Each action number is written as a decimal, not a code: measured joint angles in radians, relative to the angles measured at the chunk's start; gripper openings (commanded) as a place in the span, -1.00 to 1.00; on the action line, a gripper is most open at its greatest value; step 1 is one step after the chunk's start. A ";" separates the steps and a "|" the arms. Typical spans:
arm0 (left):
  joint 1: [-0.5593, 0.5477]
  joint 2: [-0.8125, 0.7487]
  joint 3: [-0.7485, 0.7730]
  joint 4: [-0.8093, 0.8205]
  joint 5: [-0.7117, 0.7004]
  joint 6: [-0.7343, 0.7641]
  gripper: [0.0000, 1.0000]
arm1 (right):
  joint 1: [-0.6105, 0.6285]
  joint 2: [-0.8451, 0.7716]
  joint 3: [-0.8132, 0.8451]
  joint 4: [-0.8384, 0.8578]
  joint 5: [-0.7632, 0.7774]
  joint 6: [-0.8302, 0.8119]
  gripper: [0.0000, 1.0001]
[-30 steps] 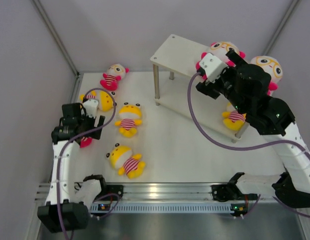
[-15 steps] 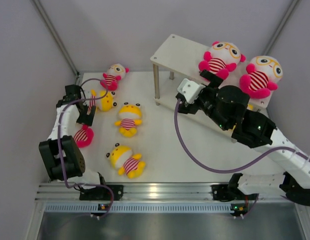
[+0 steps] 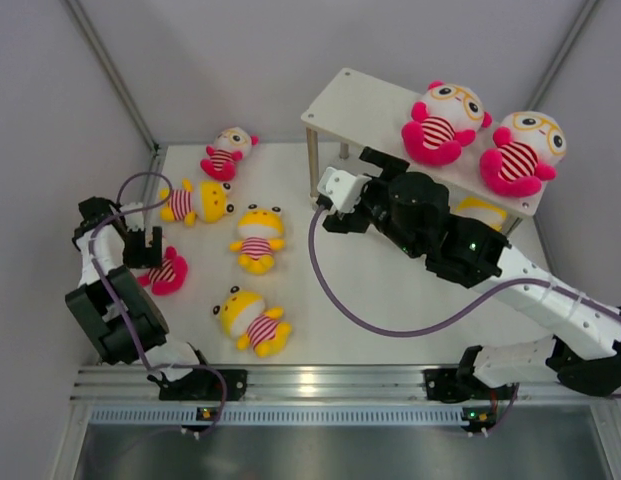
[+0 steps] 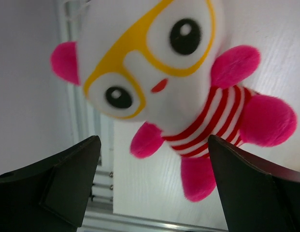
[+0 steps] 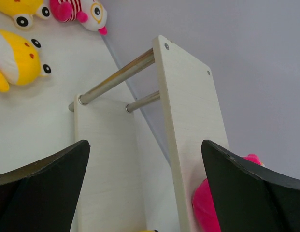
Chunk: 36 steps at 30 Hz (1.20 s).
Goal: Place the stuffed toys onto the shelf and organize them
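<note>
The shelf stands at the back right, with two pink stuffed toys sitting on its top board and a yellow one half hidden on the lower board. Several more lie on the table: pink, yellow, yellow, yellow, pink. My left gripper hangs open just above that last pink toy, its fingers apart and empty. My right gripper is open and empty beside the shelf's left end.
The enclosure's left wall runs close behind my left arm. Silver legs join the shelf's two boards. The aluminium rail with the arm bases borders the near edge. Open table surface lies between the toys and the shelf.
My right gripper has drawn back left from the shelf top, leaving a pink toy seated there. My left arm swung toward the left wall and down over the pink toy.
</note>
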 measured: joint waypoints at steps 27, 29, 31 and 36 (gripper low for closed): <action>0.038 -0.457 -0.057 -0.028 0.426 -0.032 -0.93 | 0.037 0.102 -0.159 0.214 -0.431 0.197 0.99; 0.026 -0.502 -0.056 -0.040 0.484 -0.047 -0.93 | 0.037 0.128 -0.187 0.324 -0.533 0.236 0.99; -0.004 -0.518 -0.055 -0.055 0.524 -0.062 -0.93 | 0.037 0.190 -0.185 0.427 -0.642 0.270 0.97; -0.083 -0.520 -0.040 -0.114 0.642 -0.086 -0.92 | 0.037 0.418 -0.070 0.504 -0.798 0.323 0.88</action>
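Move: The pink panda by the left wall lies just under the open left hand, about 3 cm ahead, 1 cm right and 6 cm below. At the same height, the lying yellow toy is some 20 cm ahead and 14 cm right of the left hand, the middle yellow toy 8 cm ahead and 31 cm right. From the empty right hand, high by the shelf, the panda is about 57 cm left, 3 cm ahead and 38 cm down; the middle yellow toy 27 cm left, 8 cm ahead, equally low. The left hand dips about 5 cm and slightly forward onto the pink panda, shuts its fingers on it at the chin and neck, then draws back a little and lifts it some 19 cm, carrying it about 15 cm right towards the right hand as the wrist tips its fingers up by some 30 degrees. Meanwhile the right hand, fingers still wide open, sweeps some 22 cm left from the shelf, sinking and drawing back somewhat, and swings counter-clockwise while tipping down until it faces the held panda, without touching it. ##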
